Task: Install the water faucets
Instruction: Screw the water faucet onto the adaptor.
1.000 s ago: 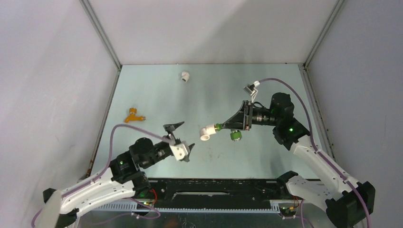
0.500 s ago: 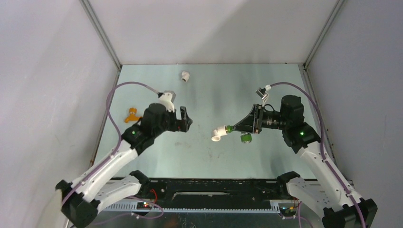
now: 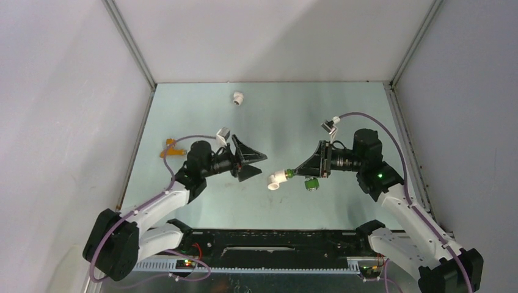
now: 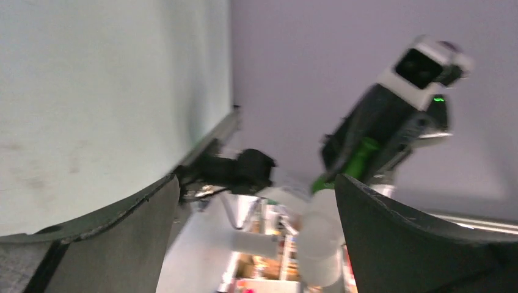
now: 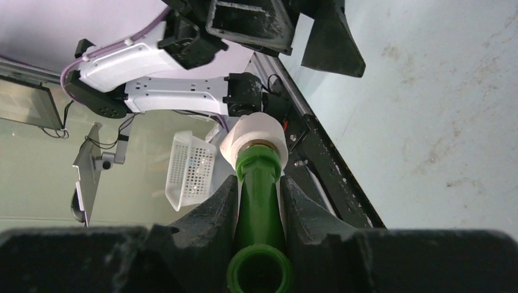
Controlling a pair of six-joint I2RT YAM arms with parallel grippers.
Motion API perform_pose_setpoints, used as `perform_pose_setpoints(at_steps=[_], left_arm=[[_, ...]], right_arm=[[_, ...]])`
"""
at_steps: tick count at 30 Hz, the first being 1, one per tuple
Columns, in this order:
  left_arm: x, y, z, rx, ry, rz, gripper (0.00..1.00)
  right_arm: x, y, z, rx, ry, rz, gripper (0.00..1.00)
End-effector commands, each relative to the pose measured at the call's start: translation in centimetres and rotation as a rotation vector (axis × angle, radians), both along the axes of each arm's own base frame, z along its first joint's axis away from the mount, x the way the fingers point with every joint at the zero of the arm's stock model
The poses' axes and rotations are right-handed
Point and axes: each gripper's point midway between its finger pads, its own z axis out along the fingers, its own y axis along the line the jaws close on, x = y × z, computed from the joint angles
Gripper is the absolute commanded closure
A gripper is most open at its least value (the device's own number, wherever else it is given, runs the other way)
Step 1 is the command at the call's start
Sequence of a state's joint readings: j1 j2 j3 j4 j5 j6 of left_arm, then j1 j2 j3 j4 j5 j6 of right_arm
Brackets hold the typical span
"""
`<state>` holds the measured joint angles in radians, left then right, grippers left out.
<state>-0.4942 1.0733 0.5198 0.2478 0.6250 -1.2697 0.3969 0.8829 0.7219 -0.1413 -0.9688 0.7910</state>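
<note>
My right gripper (image 3: 300, 170) is shut on the green faucet (image 3: 293, 174), held level above the table with its tip pointing left. A white elbow fitting (image 3: 276, 179) sits on that tip. In the right wrist view the green faucet (image 5: 259, 201) runs between my fingers, with the white elbow (image 5: 253, 137) at its far end. My left gripper (image 3: 261, 166) stands open just left of the elbow, facing it and apart from it. In the blurred left wrist view the elbow (image 4: 321, 244) shows near the right finger (image 4: 415, 238). The orange faucet (image 3: 172, 148) lies at the table's left edge, partly behind a cable.
A second white elbow fitting (image 3: 237, 97) lies near the back edge of the table. Grey walls close in the table on the left, back and right. A black rail (image 3: 275, 235) runs along the near edge between the arm bases.
My left arm swung up from the near edge and turned right, bringing its open jaws close to the white elbow. My right arm shifted slightly with the green faucet still in its grip.
</note>
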Motion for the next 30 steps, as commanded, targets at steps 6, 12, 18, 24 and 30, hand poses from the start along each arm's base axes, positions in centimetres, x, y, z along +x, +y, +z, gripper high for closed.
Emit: perform_pose_setpoints(at_steps=[6,12,18,24,30], left_arm=[[-3.8,-1.6,10.9,-0.685,0.068,-0.158,0.06],[-4.8,-3.6,11.1,-0.746,0.092,-0.222,0.2],[-5.0,-3.4,12.3,-0.769,0.048,-0.223,0.19],[-5.5,-3.0,11.8,-0.764,0.053,-0.211,0.27],[-6.3,-3.4,11.6,-0.755,0.058,-0.238,0.44]], right_arm=[[0.2,1.8,3.8,0.118,-0.122,0.036,1.0],[0.4,2.0,4.9,0.158,-0.137,0.032,1.0],[0.6,1.6,4.8,0.146,-0.143,0.008,1.0],[1.2,1.4,4.8,0.146,-0.144,-0.012,1.0],[1.5,1.5,5.2,0.162,-0.146,-0.013,1.0]])
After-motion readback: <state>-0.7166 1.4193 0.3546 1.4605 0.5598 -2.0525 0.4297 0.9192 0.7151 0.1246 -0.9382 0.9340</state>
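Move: The white adaptor, already on the end of the green faucet, lies from the left hand about 5 cm back, 5 cm to the right and some 5 cm higher; the faucet's middle is roughly 8 cm farther right of it and about level with it. From the right hand, which holds the faucet, the adaptor is about 7 cm to the left, 1 cm back and 2 cm lower. No sure contact yet: the left fingers come up around the adaptor, the hand rising about 9 cm while going back and right some 4 cm each, its fingers tipping from slightly downward to upward, and narrowing from wide open to about three-fifths. The right hand keeps its grip on the faucet and lifts it about 3 cm, slightly left and forward. ##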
